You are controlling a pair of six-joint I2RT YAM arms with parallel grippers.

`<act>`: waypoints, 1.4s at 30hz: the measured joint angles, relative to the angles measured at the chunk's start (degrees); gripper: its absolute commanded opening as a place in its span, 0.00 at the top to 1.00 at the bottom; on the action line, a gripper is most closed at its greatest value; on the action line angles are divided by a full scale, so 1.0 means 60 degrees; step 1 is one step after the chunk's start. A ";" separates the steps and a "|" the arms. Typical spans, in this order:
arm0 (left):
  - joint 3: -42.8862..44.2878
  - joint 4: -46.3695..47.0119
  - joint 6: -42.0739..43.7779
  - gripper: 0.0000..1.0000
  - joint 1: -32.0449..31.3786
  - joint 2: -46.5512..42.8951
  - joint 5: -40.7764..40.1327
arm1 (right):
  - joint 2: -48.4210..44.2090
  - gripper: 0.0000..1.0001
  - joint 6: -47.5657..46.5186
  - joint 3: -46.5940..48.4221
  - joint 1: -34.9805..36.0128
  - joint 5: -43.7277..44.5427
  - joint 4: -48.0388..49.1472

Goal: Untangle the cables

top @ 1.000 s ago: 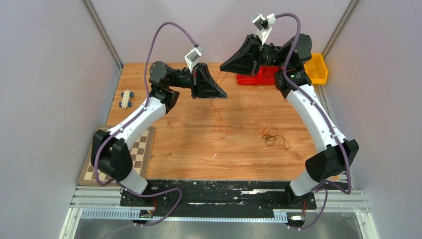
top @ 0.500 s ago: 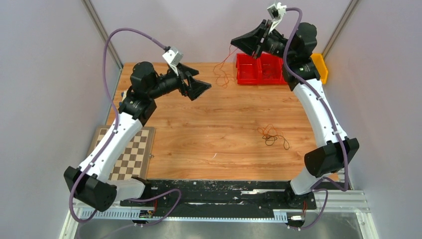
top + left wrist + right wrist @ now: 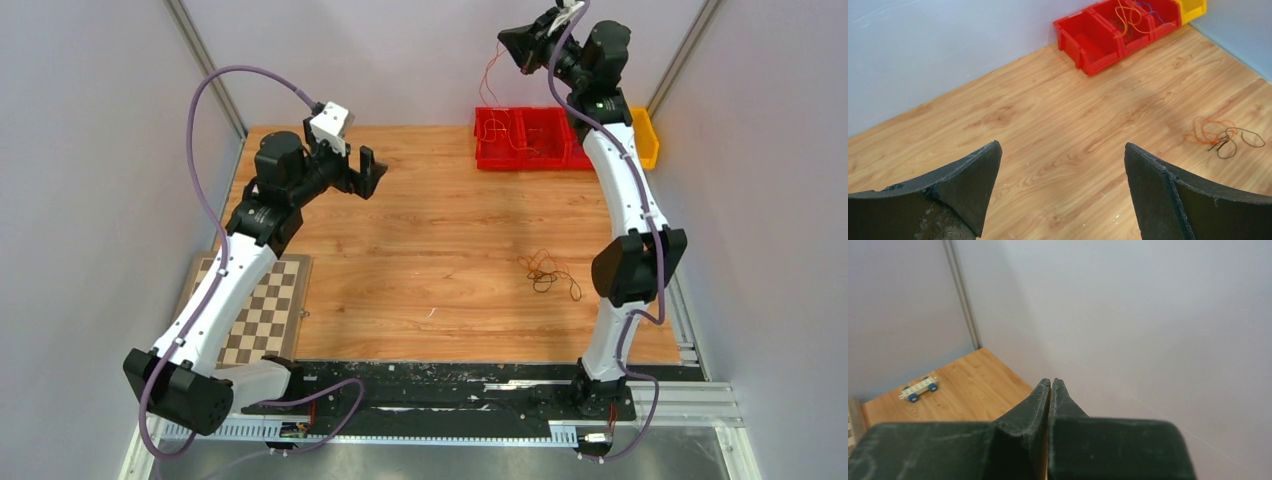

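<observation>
A loose tangle of orange and dark cables (image 3: 548,272) lies on the wooden table right of centre, and shows in the left wrist view as the same tangle (image 3: 1220,136). My right gripper (image 3: 504,40) is raised high by the back wall and is shut on one thin orange cable (image 3: 487,85). That cable hangs down over the red bins (image 3: 480,158), where its loops (image 3: 1128,17) dangle. In the right wrist view the right gripper (image 3: 1050,381) has its jaws pressed together. My left gripper (image 3: 374,168) hovers open and empty over the back left of the table, and its fingers (image 3: 978,175) stand wide apart.
A yellow bin (image 3: 645,140) adjoins the red bins at the back right corner. A chessboard (image 3: 262,310) lies at the near left under the left arm. A small white toy car (image 3: 919,388) with blue wheels sits at the far left. Grey walls close in three sides.
My left gripper let go of the orange cable, opened wide and drew back to the left. The right arm swung back, carrying the cable over the red bins.
</observation>
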 measured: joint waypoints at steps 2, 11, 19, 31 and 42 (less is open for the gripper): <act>-0.0007 -0.0102 0.0168 0.00 0.0000 0.0007 -0.0106 | 0.0568 1.00 0.0007 0.0353 -0.0164 0.0182 0.0015; 0.0000 -0.0477 0.0750 0.00 0.0029 0.0601 -0.0546 | 0.2761 1.00 0.0124 0.1275 -0.0572 0.0812 0.1140; 0.0313 -0.1078 0.0929 0.00 0.0171 0.1217 -0.0834 | 0.4299 1.00 -0.0171 0.1381 -0.0758 0.1443 0.2142; 0.0707 -0.1410 0.0954 0.00 0.0404 0.1523 -0.0933 | 0.4929 1.00 -0.1439 -0.0222 -0.0820 0.1468 0.2299; 0.0827 -0.1749 0.0954 0.00 0.0437 0.1555 -0.0925 | 0.6215 0.99 -0.2892 0.0000 -0.0455 0.2167 0.0707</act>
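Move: Beyond the shut right hand, which already holds the dangling orange cable, the leftmost red bin lies about 18 cm ahead, 3 cm to the right and some 44 cm below. The second red bin adjoins it, 10 cm farther right. The orange-and-brown cables left on the table are roughly 21 cm back from this hand, 10 cm right and 47 cm below. From the left hand, the leftmost bin is about 35 cm ahead, 26 cm right and 31 cm below. Lowering the orange cable into the leftmost red bin, the right hand sweeps forward about 16 cm while sinking, then drops nearly straight down, some 39 cm in all, fingers staying shut on the cable. It drifts slightly right, turns clockwise and tips its fingers downward. The empty left hand stays open, easing down about 6 cm, forward and left. ##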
